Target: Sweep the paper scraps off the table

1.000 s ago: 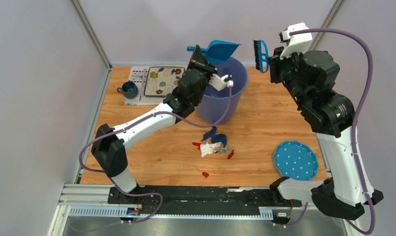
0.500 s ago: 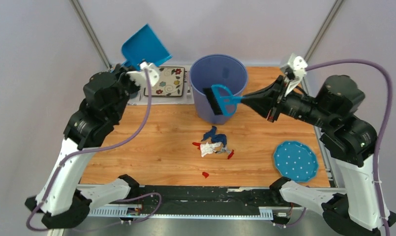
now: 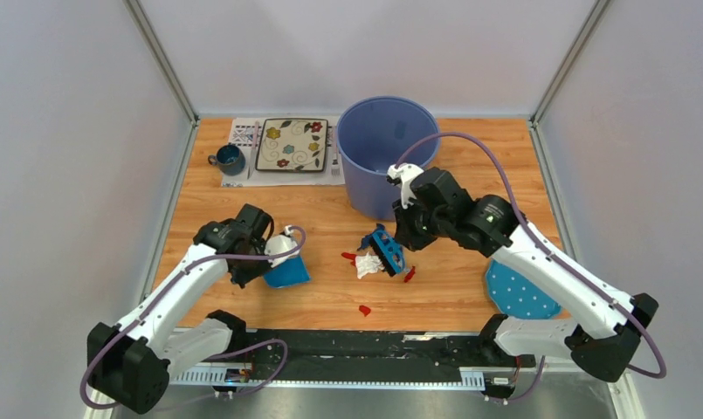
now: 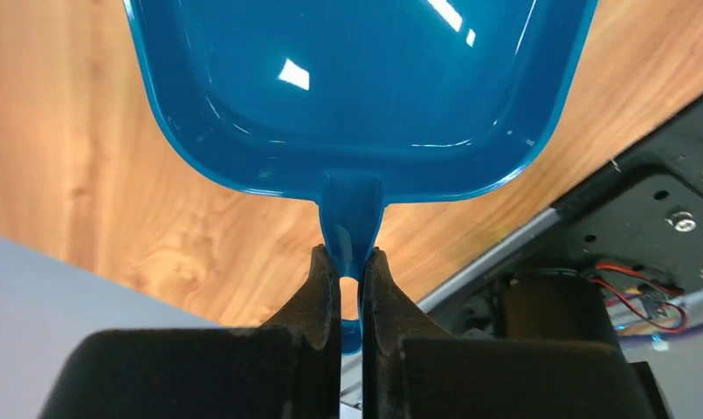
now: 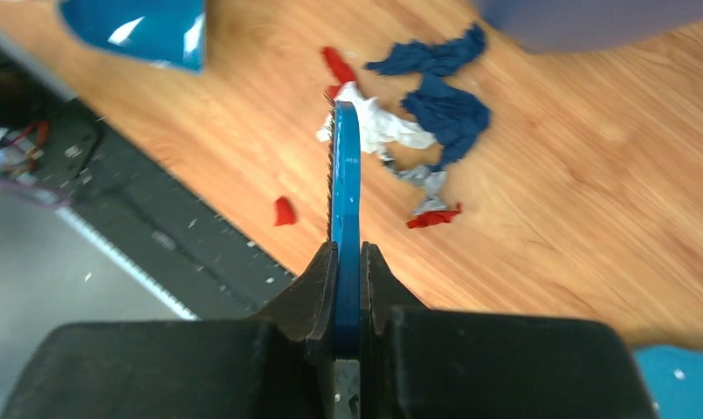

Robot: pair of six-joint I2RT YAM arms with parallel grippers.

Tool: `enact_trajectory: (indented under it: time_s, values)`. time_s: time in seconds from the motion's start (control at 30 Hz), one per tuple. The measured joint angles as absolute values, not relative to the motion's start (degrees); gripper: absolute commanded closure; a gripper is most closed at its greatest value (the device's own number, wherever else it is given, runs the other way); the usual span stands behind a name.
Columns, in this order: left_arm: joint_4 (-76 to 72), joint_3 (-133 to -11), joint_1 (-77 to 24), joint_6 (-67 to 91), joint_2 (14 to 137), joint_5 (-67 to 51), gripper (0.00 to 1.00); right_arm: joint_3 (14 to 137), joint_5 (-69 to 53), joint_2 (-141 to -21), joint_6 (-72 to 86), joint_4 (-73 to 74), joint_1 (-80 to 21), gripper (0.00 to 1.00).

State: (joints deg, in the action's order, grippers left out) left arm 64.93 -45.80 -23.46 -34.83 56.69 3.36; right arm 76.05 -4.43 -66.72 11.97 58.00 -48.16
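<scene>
The paper scraps (image 3: 370, 259) lie in a loose cluster at the table's (image 3: 243, 209) middle: dark blue (image 5: 444, 105), white (image 5: 378, 122), grey (image 5: 422, 179) and red (image 5: 433, 218) bits. One red bit (image 3: 363, 309) lies apart nearer the front edge. My right gripper (image 3: 401, 233) is shut on a blue brush (image 3: 387, 250), whose head hovers above the cluster's right side. My left gripper (image 3: 278, 261) is shut on the handle of a blue dustpan (image 3: 287, 272), low over the wood, left of the scraps. In the left wrist view the pan (image 4: 356, 87) holds nothing.
A blue bucket (image 3: 387, 153) stands behind the scraps. A patterned placemat with a flowered plate (image 3: 291, 144) and a dark mug (image 3: 230, 159) lie back left. A blue polka-dot plate (image 3: 522, 295) lies front right, partly under my right arm. The black rail (image 3: 348, 345) runs along the front edge.
Both arms have come down from high positions. The left brought the dustpan down to the wood left of the scraps; the right swung the brush from the bucket down toward the cluster.
</scene>
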Motion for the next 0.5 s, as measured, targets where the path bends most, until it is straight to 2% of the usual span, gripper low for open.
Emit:
enact_trajectory:
  time_s: [0.27,0.5]
  values:
    - [64.0,-42.2,-27.1,-34.2,62.3,1.0,1.00,71.6,11.2,-73.9,19.0,52.1,-51.5,1.00]
    - [60.1,-41.3,-28.6,-33.7,68.0,-0.2,1.00,68.6,14.6,-79.5,22.5,45.5,-52.1,1.00]
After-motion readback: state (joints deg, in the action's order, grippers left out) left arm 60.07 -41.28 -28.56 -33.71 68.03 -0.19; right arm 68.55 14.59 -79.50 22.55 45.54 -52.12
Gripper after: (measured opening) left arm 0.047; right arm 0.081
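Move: The right hand, holding the brush, has the navy scrap about 6 cm ahead, 3 cm left and some 23 cm below. At the same depth, the white scrap lies 1 cm ahead and 7 cm left, the grey one 1 cm ahead and 1 cm left. For the left hand, holding the dustpan, the white scrap is roughly 27 cm right, 3 cm ahead and 9 cm down; the long red scrap is 22 cm right and 4 cm ahead. Right hand lowers the brush 8 cm and forward towards the scraps; left lowers the dustpan about 5 cm. ##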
